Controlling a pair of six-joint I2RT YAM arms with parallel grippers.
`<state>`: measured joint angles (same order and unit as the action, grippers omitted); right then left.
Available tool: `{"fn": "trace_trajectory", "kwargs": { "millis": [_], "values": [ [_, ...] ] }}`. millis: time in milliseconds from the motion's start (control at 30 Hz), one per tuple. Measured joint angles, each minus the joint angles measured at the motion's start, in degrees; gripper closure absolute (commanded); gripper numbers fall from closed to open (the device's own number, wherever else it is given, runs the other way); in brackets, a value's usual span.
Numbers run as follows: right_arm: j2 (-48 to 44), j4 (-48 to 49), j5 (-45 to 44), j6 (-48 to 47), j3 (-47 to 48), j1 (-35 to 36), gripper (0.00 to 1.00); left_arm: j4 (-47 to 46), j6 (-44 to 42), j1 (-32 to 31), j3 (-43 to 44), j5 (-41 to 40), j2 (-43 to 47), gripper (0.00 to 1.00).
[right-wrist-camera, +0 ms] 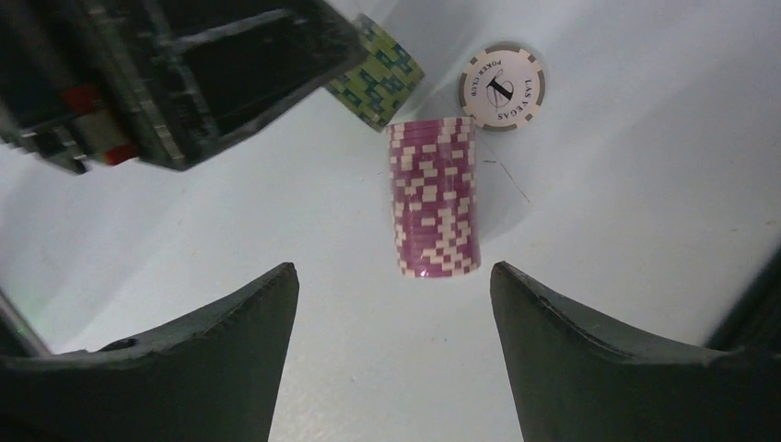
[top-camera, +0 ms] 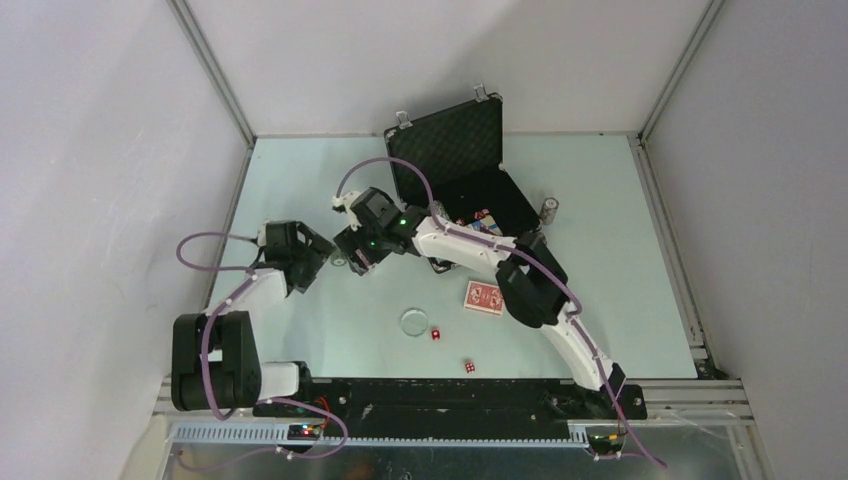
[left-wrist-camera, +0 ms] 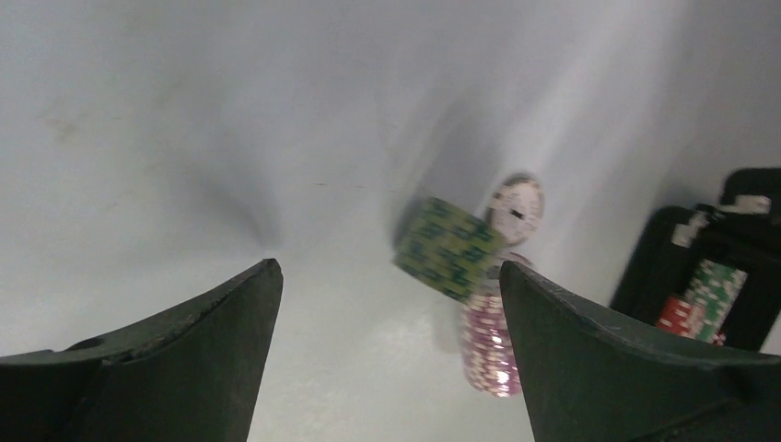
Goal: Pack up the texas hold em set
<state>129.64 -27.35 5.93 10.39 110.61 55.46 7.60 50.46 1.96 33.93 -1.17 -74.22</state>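
The open black briefcase [top-camera: 455,165] stands at the back of the table, with red and green chips [left-wrist-camera: 705,299] showing inside it. A purple-and-white chip stack [right-wrist-camera: 433,195] lies on its side on the table, just ahead of my open right gripper [right-wrist-camera: 393,267], which holds nothing. A green chip stack [right-wrist-camera: 378,78] sits tilted behind it, beside a single grey chip [right-wrist-camera: 502,87]. My left gripper [left-wrist-camera: 389,267] is open and empty, with the green stack [left-wrist-camera: 448,249] and purple stack [left-wrist-camera: 490,341] near its right finger. Red-backed cards [top-camera: 484,297], a clear disc [top-camera: 414,321] and two red dice [top-camera: 436,334] lie nearer the front.
A separate chip stack [top-camera: 549,209] stands right of the briefcase. The two grippers [top-camera: 335,258] are close together at the table's left middle. The left gripper's body [right-wrist-camera: 184,74] fills the top left of the right wrist view. Grey walls enclose the table.
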Motion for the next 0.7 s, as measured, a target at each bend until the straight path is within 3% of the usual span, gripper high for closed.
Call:
{"fn": "trace_trajectory", "kwargs": {
  "millis": [367, 500, 533, 567, 700],
  "values": [
    [11.9, -3.9, -8.2, -0.8, 12.3, 1.1, 0.33, -1.0, 0.5, 5.0, -4.5, -0.2, 2.8, 0.06],
    [13.1, -4.1, -10.3, -1.7, 13.5, 1.8, 0.49, -1.0, 0.5, 5.1, -4.9, -0.1, 3.1, 0.06],
    [13.1, -4.3, -10.3, -2.0, 13.5, 1.9, 0.61, -1.0, 0.5, 5.1, -4.9, -0.1, 3.1, 0.06],
    [13.1, -4.3, -10.1, -2.2, 13.5, 1.9, 0.65, -1.0, 0.5, 5.1, -4.9, -0.1, 3.1, 0.06],
    [12.3, -2.8, -9.1, -2.8, 12.0, 2.1, 0.76, -1.9, -0.1, 5.1, -5.1, 0.9, 3.1, 0.05]
  ]
}}
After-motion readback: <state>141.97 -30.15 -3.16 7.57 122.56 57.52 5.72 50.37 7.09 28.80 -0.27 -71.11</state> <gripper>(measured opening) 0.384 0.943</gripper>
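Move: The pink chip stack lies on its side about 3 cm ahead of the right hand, 2 cm to its left and 5 cm below. From that hand, the loose white chip is some 7 cm ahead and 4 cm to the left, flat on the table, and the green chip stack is about 2 cm ahead and 8 cm to the left. From the left hand, the pink stack is roughly 10 cm to the right, 3 cm ahead and 4 cm lower. The pink stack is straddled by the open right fingers as that hand sinks about 5 cm, easing some 2 cm forward and 2 cm left; once down, the fingers close on it and pinch it by its sides. Meanwhile the left hand, fingers still wide open, backs off about 3 cm to its left and back, sinking slightly, away from the stacks. ##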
